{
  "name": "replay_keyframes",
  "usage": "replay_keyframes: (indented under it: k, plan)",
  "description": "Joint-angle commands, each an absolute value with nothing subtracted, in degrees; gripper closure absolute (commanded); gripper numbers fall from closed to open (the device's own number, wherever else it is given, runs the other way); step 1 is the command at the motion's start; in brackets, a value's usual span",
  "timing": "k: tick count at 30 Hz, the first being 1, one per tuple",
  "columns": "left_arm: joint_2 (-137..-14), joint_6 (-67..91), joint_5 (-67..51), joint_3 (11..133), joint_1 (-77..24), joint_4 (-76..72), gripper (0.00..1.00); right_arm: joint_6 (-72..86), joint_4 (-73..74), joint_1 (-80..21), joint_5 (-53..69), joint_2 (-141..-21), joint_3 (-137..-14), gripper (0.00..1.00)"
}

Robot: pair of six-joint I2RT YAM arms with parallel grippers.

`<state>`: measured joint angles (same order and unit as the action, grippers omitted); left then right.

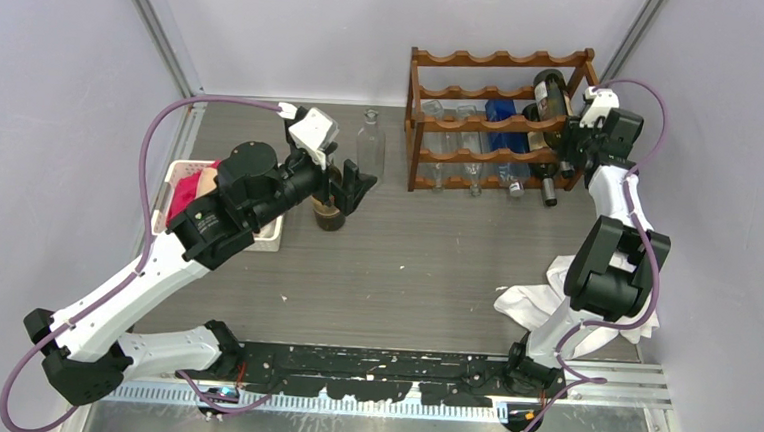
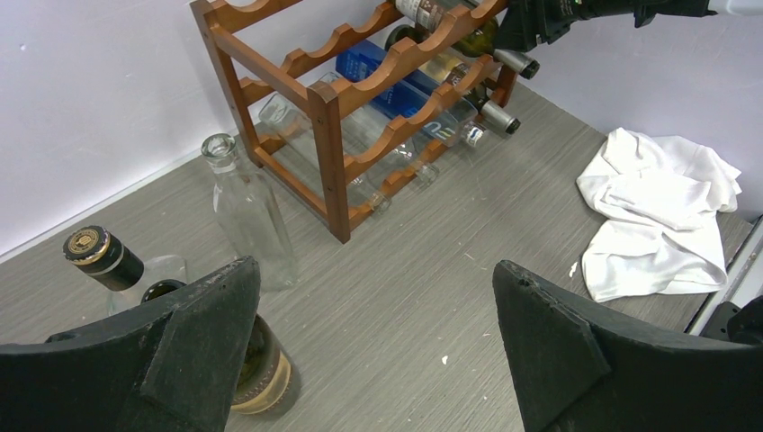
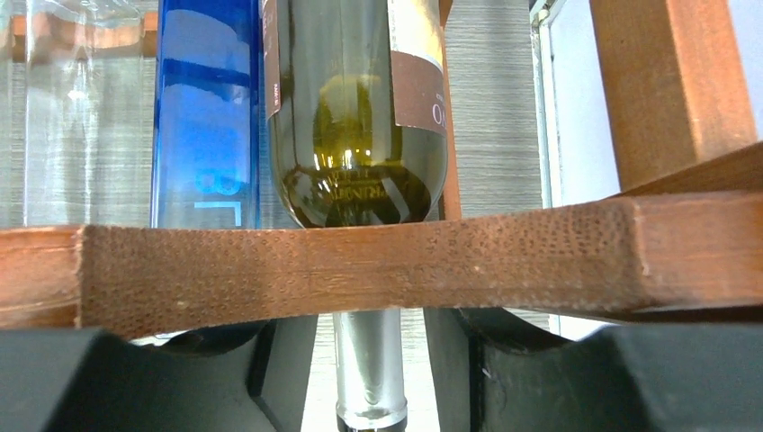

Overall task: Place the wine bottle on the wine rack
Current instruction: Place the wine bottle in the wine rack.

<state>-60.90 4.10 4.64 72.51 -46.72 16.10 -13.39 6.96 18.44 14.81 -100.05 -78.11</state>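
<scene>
The reddish-brown wine rack (image 1: 499, 123) stands at the back right and holds several bottles. A green wine bottle (image 3: 360, 117) with a brown label lies on a wavy rail (image 3: 360, 261) beside a blue bottle (image 3: 205, 117). Its silver-capped neck (image 3: 369, 369) points towards me. My right gripper (image 3: 369, 360) sits around that neck, open, with a gap on each side. In the left wrist view the same bottle (image 2: 475, 40) lies in the middle tier. My left gripper (image 2: 373, 270) hangs wide open and empty over the table, next to a dark upright bottle (image 1: 330, 208).
A clear glass bottle (image 1: 369, 145) stands left of the rack. A dark bottle with a gold cap (image 2: 103, 256) stands by my left finger. A crumpled white cloth (image 1: 573, 298) lies at the right. A white basket (image 1: 173, 178) with red contents sits at the left.
</scene>
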Motion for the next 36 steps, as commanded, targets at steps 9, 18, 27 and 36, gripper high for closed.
replay_keyframes:
  k: [9,18,27,36]
  plan:
    - [-60.1,4.7,3.4,72.5,-46.3,12.0,0.00,-16.5,7.1,18.3,19.9,-89.8,-75.9,0.33]
    - [-58.2,4.7,2.5,72.1,-46.3,11.3,0.00,-18.1,22.2,19.5,27.2,-79.0,-74.0,0.28]
    - [-57.0,5.4,2.5,76.7,-46.3,16.5,0.00,-5.6,30.0,19.5,57.5,-65.5,-65.7,0.00]
    - [-53.1,12.4,11.0,80.1,-46.4,35.7,0.02,-10.4,34.9,18.6,58.4,-61.8,-59.5,0.00]
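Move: The wine bottle already lies in the rack's upper row, its neck between the right hand's loosened fingers and its middle about 12 cm straight ahead and 2 cm up. Below it lies the lower wine bottle, 12 cm ahead of the hand and 10 cm down; the blue bottle is level with that one, 10 cm to the left. From the left hand, the racked bottle is some 35 cm ahead, 53 cm right and 18 cm lower. The right hand opens wide and backs 20 cm from the neck, veering left; the left hand retreats slightly upward. ##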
